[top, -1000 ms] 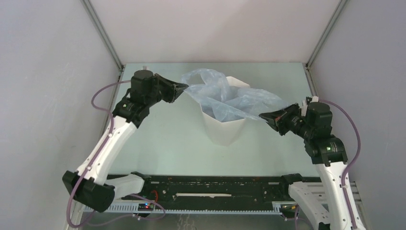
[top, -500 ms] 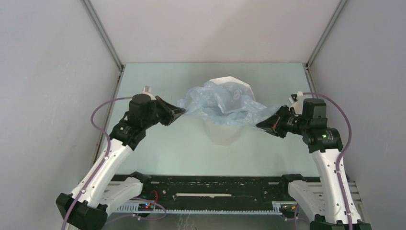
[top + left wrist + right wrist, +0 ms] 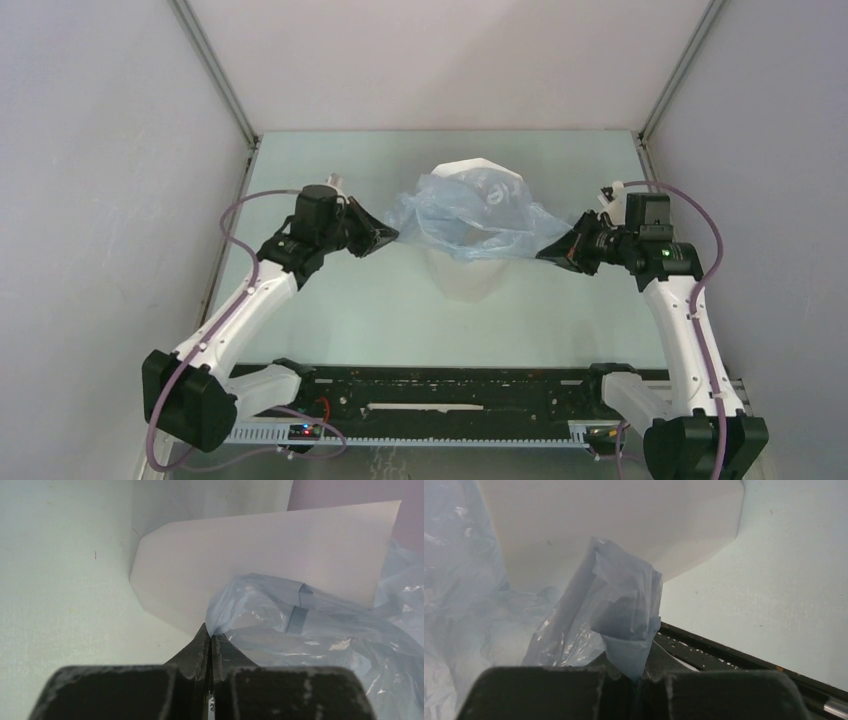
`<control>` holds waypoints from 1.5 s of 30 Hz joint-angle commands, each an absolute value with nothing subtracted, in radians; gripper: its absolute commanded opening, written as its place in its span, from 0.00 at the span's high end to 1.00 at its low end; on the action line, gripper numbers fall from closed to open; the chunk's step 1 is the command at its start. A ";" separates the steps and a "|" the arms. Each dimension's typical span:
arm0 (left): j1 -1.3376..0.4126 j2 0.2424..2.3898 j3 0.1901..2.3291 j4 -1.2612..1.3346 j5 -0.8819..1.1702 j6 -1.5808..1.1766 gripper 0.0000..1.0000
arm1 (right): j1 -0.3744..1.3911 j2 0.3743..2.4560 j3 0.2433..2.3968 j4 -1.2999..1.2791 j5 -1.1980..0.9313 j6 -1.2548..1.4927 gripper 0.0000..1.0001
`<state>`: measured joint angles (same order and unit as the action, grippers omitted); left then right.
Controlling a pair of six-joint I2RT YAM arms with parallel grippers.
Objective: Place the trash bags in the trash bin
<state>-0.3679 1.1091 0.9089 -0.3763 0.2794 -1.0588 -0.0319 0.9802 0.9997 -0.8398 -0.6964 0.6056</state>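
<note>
A pale-blue, wrinkly trash bag (image 3: 470, 215) drapes over the mouth of the white faceted trash bin (image 3: 468, 275) in the middle of the table. Its film hangs down the bin's left and right sides. My left gripper (image 3: 392, 236) is shut on the bag's left edge (image 3: 235, 605), just left of the bin (image 3: 240, 555). On the other side, my right gripper (image 3: 543, 252) is shut on a bunched fold of the bag (image 3: 624, 610), beside the bin wall (image 3: 624, 525). The bin's inside is hidden by the film.
Pale green table top (image 3: 330, 300) lies around the bin. A black rail (image 3: 450, 390) with the arm bases runs along the near edge and shows in the right wrist view as a black rail (image 3: 734, 655). Grey walls enclose the sides and back.
Both grippers have come down and toward the near side with the bag's edges. The film, earlier spread high over the bin, now sits lower around its rim.
</note>
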 commanded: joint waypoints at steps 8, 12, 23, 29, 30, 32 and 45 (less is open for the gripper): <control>-0.324 0.953 1.032 -0.539 0.223 -0.731 0.30 | -0.032 0.888 1.101 -1.002 -0.561 0.337 0.51; -0.320 0.886 1.059 -0.589 0.234 -0.710 0.19 | -0.032 0.858 1.144 -1.100 -0.569 0.357 0.42; -0.326 0.919 1.266 -0.538 0.208 -0.409 0.10 | 0.083 0.771 1.416 -1.343 -0.544 0.200 0.20; -0.396 1.038 1.354 -0.442 0.341 -0.178 0.07 | 0.175 0.819 1.697 -1.222 -0.484 0.099 0.14; -0.406 1.055 1.358 -0.432 0.372 -0.154 0.07 | 0.178 0.828 1.706 -1.187 -0.484 0.067 0.11; -0.418 1.104 1.387 -0.430 0.399 -0.155 0.06 | 0.187 0.856 1.727 -1.131 -0.451 0.011 0.11; -0.455 1.229 1.440 -0.459 0.553 -0.227 0.11 | 0.331 1.008 1.698 -0.956 -0.208 -0.377 0.12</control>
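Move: The bag is stretched over the trash bin, a side already pinched in each hand. The bin's mouth lies about 16 cm right of the left hand and 5 cm ahead, and some 13 cm left of the right hand and 9 cm ahead, roughly level with both. The bag's middle is nearly over it, about 15 cm right and 3 cm ahead of the left hand. The bag's two pinched edges are let go as both grippers open wide. The left hand rises about 15 cm, easing back and left before swinging right towards the bin; the right backs off about 10 cm while rising some 20, then comes forward again over its freed edge. Both tip their fingers up, and the right also rolls its left side down. ##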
